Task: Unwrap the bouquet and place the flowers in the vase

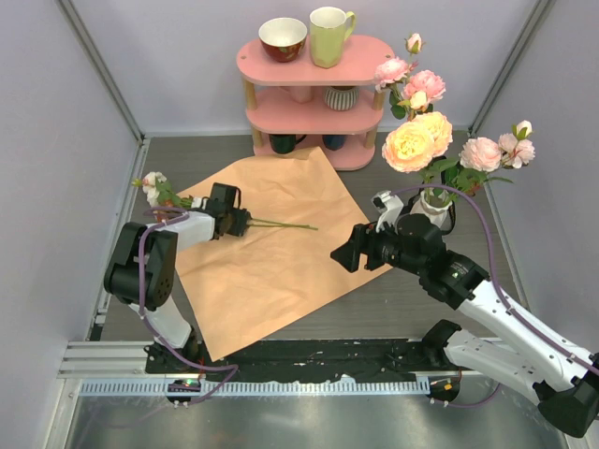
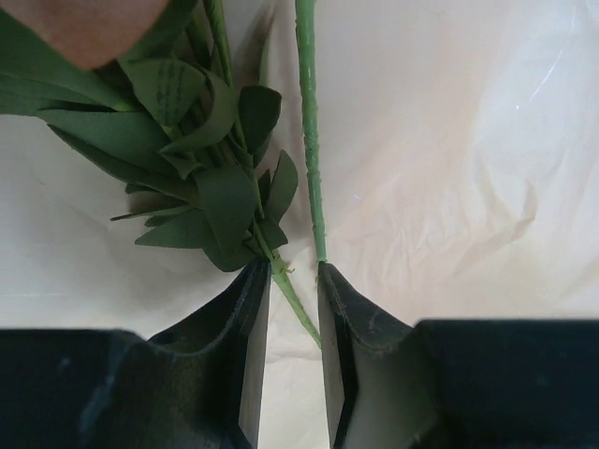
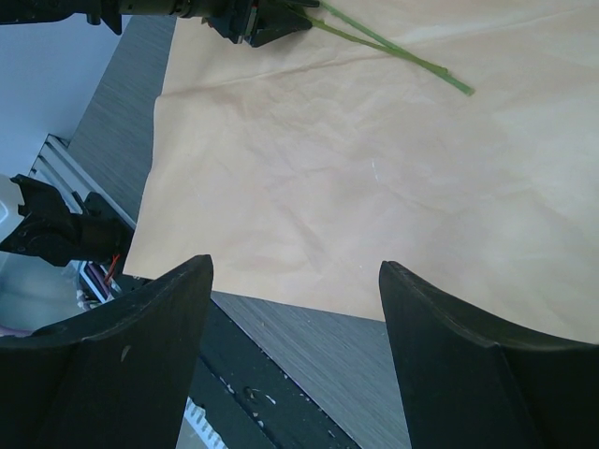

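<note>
The bouquet's tan-orange paper (image 1: 271, 267) lies spread flat on the table. Two loose flowers lie across its upper left corner, their pale heads (image 1: 153, 184) off the paper and their green stems (image 1: 285, 224) pointing right. My left gripper (image 1: 243, 223) (image 2: 293, 267) straddles these stems below the leaves (image 2: 215, 187). Its jaws stand narrowly apart, with one stem (image 2: 298, 313) crossing the gap and the other (image 2: 309, 140) ending at the right fingertip. My right gripper (image 1: 343, 254) (image 3: 295, 267) hangs open and empty over the paper's right edge. The white vase (image 1: 434, 200) behind the right arm holds several roses (image 1: 416, 140).
A pink three-tier shelf (image 1: 314, 64) stands at the back with a bowl (image 1: 283, 37), a pale yellow mug (image 1: 329, 36) and a striped cup (image 1: 341, 97). Grey walls close in the table on the left, right and back. A black rail (image 1: 309, 355) runs along the near edge.
</note>
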Tool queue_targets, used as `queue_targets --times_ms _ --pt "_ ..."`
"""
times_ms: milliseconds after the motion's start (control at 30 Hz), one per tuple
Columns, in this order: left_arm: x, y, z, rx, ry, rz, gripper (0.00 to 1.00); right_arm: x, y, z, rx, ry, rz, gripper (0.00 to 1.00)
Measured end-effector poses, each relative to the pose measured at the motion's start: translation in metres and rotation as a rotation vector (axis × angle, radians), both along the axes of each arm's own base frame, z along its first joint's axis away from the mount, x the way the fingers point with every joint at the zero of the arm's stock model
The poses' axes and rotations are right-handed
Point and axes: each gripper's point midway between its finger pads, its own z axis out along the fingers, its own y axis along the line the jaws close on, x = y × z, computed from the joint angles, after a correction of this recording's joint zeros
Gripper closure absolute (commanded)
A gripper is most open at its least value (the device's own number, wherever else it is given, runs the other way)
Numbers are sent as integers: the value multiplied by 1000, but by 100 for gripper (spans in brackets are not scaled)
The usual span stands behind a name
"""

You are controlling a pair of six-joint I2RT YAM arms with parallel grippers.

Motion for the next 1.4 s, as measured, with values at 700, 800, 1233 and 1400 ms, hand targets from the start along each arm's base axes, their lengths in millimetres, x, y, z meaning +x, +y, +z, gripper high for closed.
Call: queue_targets --times_ms 700,800,1233,1400 --pt "13 0 0 61 -26 -12 68 2 -1 -4 -15 1 -5 22" --pt "15 0 -1 57 -25 -5 73 2 -1 -3 -14 -1 -5 22" --pt "23 0 -5 51 -42 19 100 2 -1 -4 -17 -1 -8 22" --pt "22 3 0 81 -55 -4 100 3 -1 -4 -18 -1 -11 22"
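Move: The bare green flower stem to be gripped runs left to right about 1 cm ahead of the left hand and 1 cm below it. Leaves on the neighbouring stem lie some 3 cm to the hand's left and 3 cm back; the bunch's flower heads are about 19 cm left and 10 cm ahead. From the right hand, the bare stem is roughly 20 cm ahead, 26 cm left and 20 cm down. The left hand rises about 3 cm, sinks back while edging 2 cm forward, then shuts on the bare stem. ##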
